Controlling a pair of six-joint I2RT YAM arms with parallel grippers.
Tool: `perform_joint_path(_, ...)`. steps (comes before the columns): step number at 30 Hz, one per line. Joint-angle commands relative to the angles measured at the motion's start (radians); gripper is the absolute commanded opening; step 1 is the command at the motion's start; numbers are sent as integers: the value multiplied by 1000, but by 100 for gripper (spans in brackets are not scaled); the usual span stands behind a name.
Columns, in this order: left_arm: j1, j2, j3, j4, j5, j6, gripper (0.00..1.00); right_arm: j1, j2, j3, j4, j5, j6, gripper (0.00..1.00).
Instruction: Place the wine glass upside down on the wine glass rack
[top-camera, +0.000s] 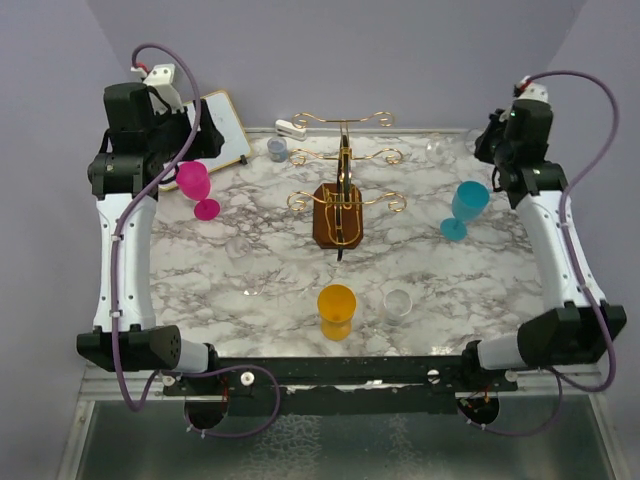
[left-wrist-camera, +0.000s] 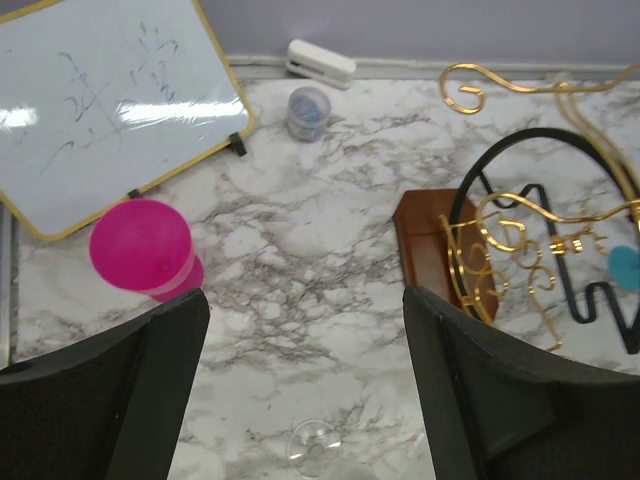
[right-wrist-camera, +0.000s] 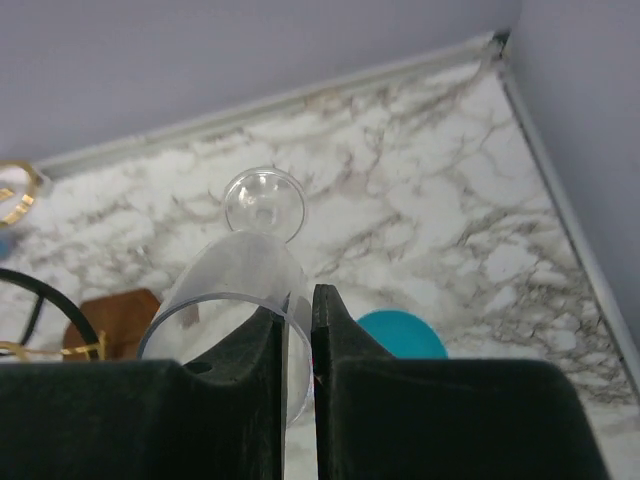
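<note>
A clear wine glass (right-wrist-camera: 240, 275) is tilted in the right wrist view, its round foot (right-wrist-camera: 263, 203) pointing away. My right gripper (right-wrist-camera: 300, 295) is shut on the wall of its bowl at the rim, one finger inside and one outside. From above, this gripper (top-camera: 497, 152) is at the back right, with the glass (top-camera: 436, 149) only faintly visible beside it. The wine glass rack (top-camera: 343, 190), gold wire on a brown wooden base (top-camera: 338, 222), stands mid-table. My left gripper (left-wrist-camera: 305, 300) hangs open over bare marble at the back left, holding nothing.
A pink wine glass (top-camera: 195, 186) stands near the left gripper and a blue one (top-camera: 466, 206) below the right gripper. An orange cup (top-camera: 336, 310) and a clear cup (top-camera: 398, 305) stand at the front. A whiteboard (top-camera: 222, 128), a stapler (top-camera: 290, 128) and a small jar (top-camera: 277, 148) line the back. Another clear glass foot (left-wrist-camera: 313, 445) shows below the left gripper.
</note>
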Motion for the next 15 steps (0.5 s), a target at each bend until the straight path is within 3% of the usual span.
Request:
perform_joint_path(1,5,5,82,35,227,-183,81,-1,-155,-18,234,77,15,1)
perform_joint_path(9,3,-8,-7,308,587,-562,79,-1,-288,-134,556,-131,7,1)
perform_joint_path(15,-27,-49,-122,635,615,-882,77,1,-316,-149,694,-298,31,1)
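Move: The left hand, empty and open, goes for the clear wine glass in the right hand's grip, about 44 cm to its right, 9 cm ahead and some 13 cm lower. From the left hand, the rack stands roughly 22 cm right and 6 cm ahead, the pink glass 10 cm left and 7 cm ahead, both well below. The right hand is bound for the rack, some 26 cm to its left and 1 cm ahead, lower; the blue glass stands 2 cm back and 2 cm right, about 17 cm below. Upward, fast at first, goes the right hand, about 16 cm with a little drift back, while its wrist tips the fingers up some 35 degrees to near level; it keeps its pinch on the clear wine glass's bowl. The open left hand swings right and up towards that glass, rolling its left side down and turning clockwise. ##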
